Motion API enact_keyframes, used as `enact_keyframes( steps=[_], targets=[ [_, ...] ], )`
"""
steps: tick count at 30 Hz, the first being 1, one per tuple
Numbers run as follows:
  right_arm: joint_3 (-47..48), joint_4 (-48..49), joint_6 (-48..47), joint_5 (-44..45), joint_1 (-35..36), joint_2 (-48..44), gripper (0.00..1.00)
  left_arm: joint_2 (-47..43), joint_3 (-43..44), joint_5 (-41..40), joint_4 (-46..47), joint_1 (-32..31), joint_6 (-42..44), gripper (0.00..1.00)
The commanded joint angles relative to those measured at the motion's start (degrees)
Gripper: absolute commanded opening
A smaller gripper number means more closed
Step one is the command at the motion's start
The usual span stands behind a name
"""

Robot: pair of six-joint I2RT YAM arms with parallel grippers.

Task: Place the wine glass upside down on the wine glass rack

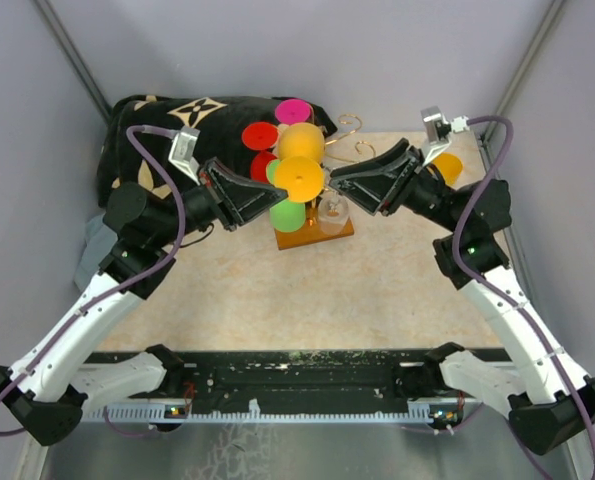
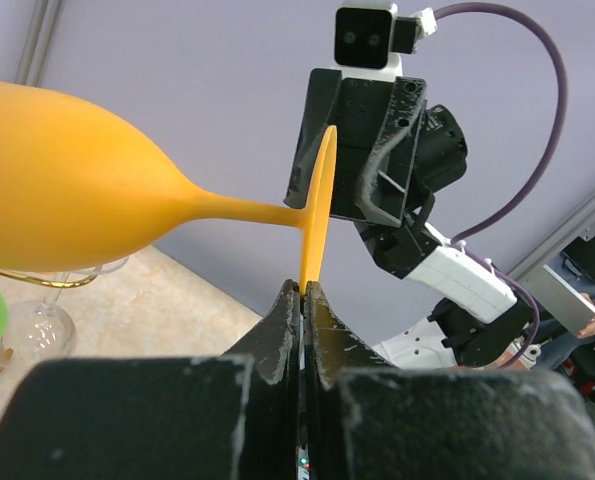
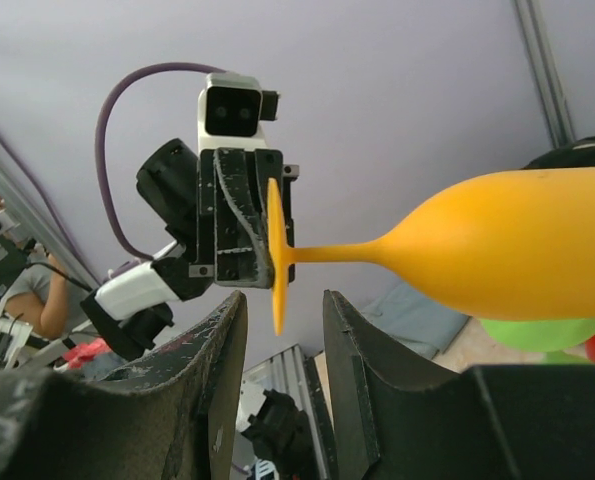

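Observation:
An orange wine glass (image 1: 300,160) hangs on its side above the rack, bowl (image 2: 67,190) to one side and foot disc (image 2: 319,210) edge-on. My left gripper (image 2: 303,288) is shut on the rim of that foot; in the overhead view it (image 1: 282,192) reaches in from the left. My right gripper (image 3: 282,300) faces it from the right (image 1: 335,183), open, with the foot's edge (image 3: 278,260) dipping between its fingers without touching them. The wine glass rack (image 1: 317,232) stands below, gold wire on a wooden base.
The rack carries red (image 1: 260,135), pink (image 1: 293,110), green (image 1: 287,213) and clear (image 1: 332,210) glasses. Another orange glass (image 1: 447,168) stands behind the right arm. A black patterned cloth (image 1: 167,130) lies at the back left, against grey walls.

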Motion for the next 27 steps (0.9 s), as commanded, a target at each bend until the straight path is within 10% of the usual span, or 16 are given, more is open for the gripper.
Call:
enact_keyframes(
  steps=[1,13,23,27],
  targets=[
    [4.19,-0.02,-2.55,1.57,3.32,0.37,0.37,0.54,1.45,-1.13,-0.38,0.16,1.7,0.0],
    [5.08,-1.53,-4.61,3.68,8.08,2.71,0.36,1.28,1.52,-0.85,-0.02,0.16,1.13,0.0],
    [5.51,-2.46,-5.96,5.46,9.06,3.2,0.0,1.15,1.8,-0.47,0.19,0.13,0.99,0.0],
    [5.66,-2.93,-6.3,6.78,9.06,2.76,0.0,0.81,1.83,-0.6,0.09,0.21,1.31,0.0]
  ],
)
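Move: The yellow wine glass's foot centre is about 5 cm left of the right hand, level with it; the bowl lies some 11 cm ahead of that hand, 5 cm left, slightly lower. Hanging about 8 cm ahead and 15 cm below are the clear glass, straight ahead, and the green glass, 7 cm left. The left hand, still gripping the foot's rim, has the foot centre about 3 cm to its right and 1 cm ahead. The right hand eases about 3.5 cm left and closes, pinching the yellow foot's free edge, while the left keeps hold. ##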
